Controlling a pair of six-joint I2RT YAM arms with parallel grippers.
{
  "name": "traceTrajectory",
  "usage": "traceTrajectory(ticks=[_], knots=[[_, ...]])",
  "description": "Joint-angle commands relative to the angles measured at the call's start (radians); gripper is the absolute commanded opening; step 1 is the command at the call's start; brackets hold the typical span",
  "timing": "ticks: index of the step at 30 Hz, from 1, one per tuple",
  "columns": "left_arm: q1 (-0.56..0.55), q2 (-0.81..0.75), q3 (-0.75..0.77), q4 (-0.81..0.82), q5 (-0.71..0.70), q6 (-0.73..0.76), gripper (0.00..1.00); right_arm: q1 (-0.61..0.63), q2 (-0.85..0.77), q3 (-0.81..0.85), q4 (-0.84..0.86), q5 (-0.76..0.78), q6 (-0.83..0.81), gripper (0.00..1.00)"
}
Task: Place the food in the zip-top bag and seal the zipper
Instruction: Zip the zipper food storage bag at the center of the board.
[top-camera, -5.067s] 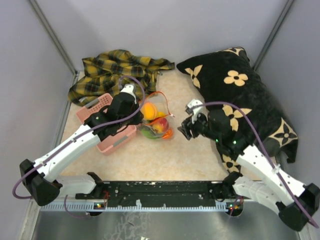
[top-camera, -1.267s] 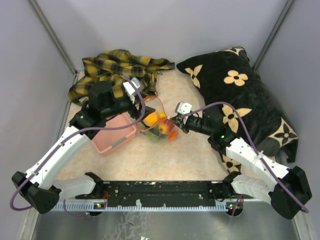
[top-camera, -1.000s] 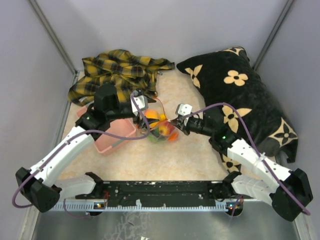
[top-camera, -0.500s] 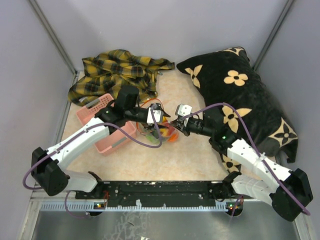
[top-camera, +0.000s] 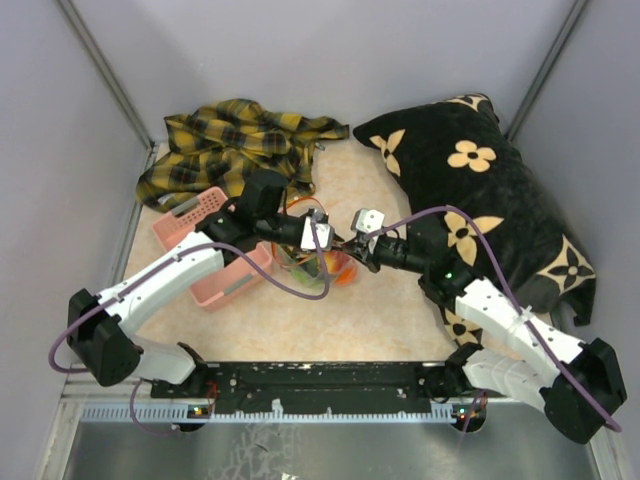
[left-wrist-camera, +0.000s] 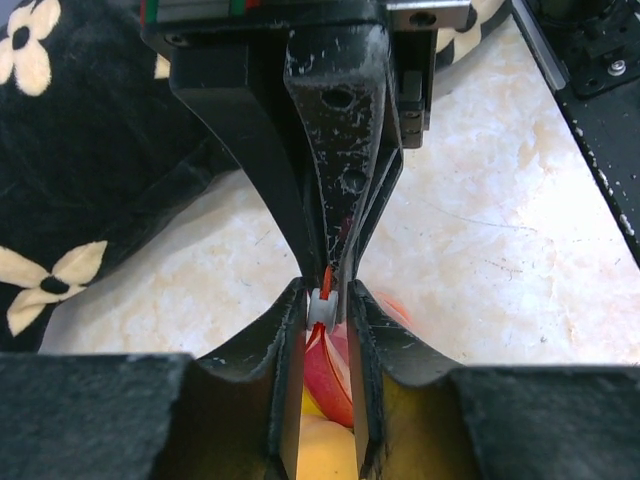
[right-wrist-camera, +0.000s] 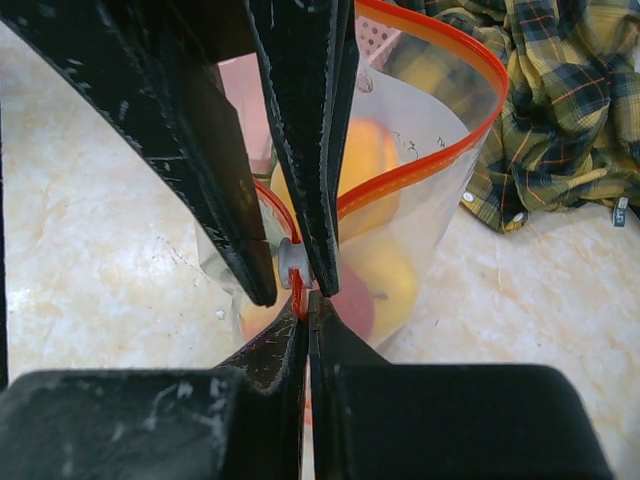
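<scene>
The clear zip-top bag (top-camera: 312, 264) lies at mid table with the food inside: an orange ball (right-wrist-camera: 365, 160), a red apple (right-wrist-camera: 352, 305) and a yellow lemon (right-wrist-camera: 392, 280). Its red zipper (right-wrist-camera: 420, 165) runs open along the mouth to a white slider (left-wrist-camera: 321, 308). My left gripper (left-wrist-camera: 325, 295) straddles that slider with its jaws narrow; one finger touches it and a slim gap remains on the other side. My right gripper (right-wrist-camera: 308, 300) is shut on the zipper's end just past the slider. The two grippers meet tip to tip above the bag (top-camera: 340, 245).
A pink perforated basket (top-camera: 215, 265) sits left of the bag under my left arm. A yellow plaid cloth (top-camera: 235, 140) lies at the back left. A black flowered pillow (top-camera: 480, 190) fills the right side, beside my right arm.
My left arm swung right from over the basket to the bag's mouth and its jaws are now slightly open around the slider. My right gripper closed on the zipper end.
</scene>
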Motion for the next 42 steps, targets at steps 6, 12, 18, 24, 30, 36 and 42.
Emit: traceTrajectory(ticks=[6, 12, 18, 24, 30, 36, 42], knots=[[-0.005, -0.009, 0.016, -0.055, -0.074, 0.034, 0.26, -0.009, -0.063, 0.046, 0.057, 0.004, 0.010, 0.00], [-0.005, -0.021, 0.014, -0.054, -0.081, 0.032, 0.14, -0.009, -0.068, 0.044, 0.049, 0.018, 0.013, 0.00], [-0.005, -0.034, 0.000, -0.016, -0.067, 0.001, 0.27, -0.009, -0.062, 0.043, 0.046, 0.013, 0.011, 0.00], [-0.005, -0.025, 0.011, 0.018, 0.007, -0.027, 0.32, -0.009, -0.054, 0.044, 0.046, 0.006, 0.010, 0.00], [-0.005, 0.019, 0.035, -0.015, 0.004, -0.027, 0.26, -0.009, -0.058, 0.043, 0.039, 0.005, 0.006, 0.00], [-0.005, 0.005, 0.045, -0.068, -0.052, 0.001, 0.06, -0.009, -0.084, 0.023, 0.040, 0.036, 0.005, 0.00], [0.000, -0.022, 0.039, -0.118, -0.194, 0.016, 0.00, -0.009, -0.117, 0.010, 0.014, 0.054, -0.002, 0.00]])
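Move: The zipper slider sits practically between the left fingertips, about 1 cm to their right; from the right fingertips it lies roughly 2 cm left and 1 cm forward and above. From the left hand, the bag's open mouth centres some 7 cm left, 4 cm forward and slightly lower. The food in the bag lies about 4 cm left, 1 cm back and 10 cm below. The pink basket is roughly 29 cm left, 2 cm forward and 14 cm below. Easing barely 1 cm forward and down at the bag's right end, the left hand partly closes around the slider, backs off and up as the fingers reopen to about a third, then dips forward again and closes almost shut, pinching the slider. The right fingers keep their pinch on the zipper end just beyond it, rising and drawing about 1 cm to the right. ##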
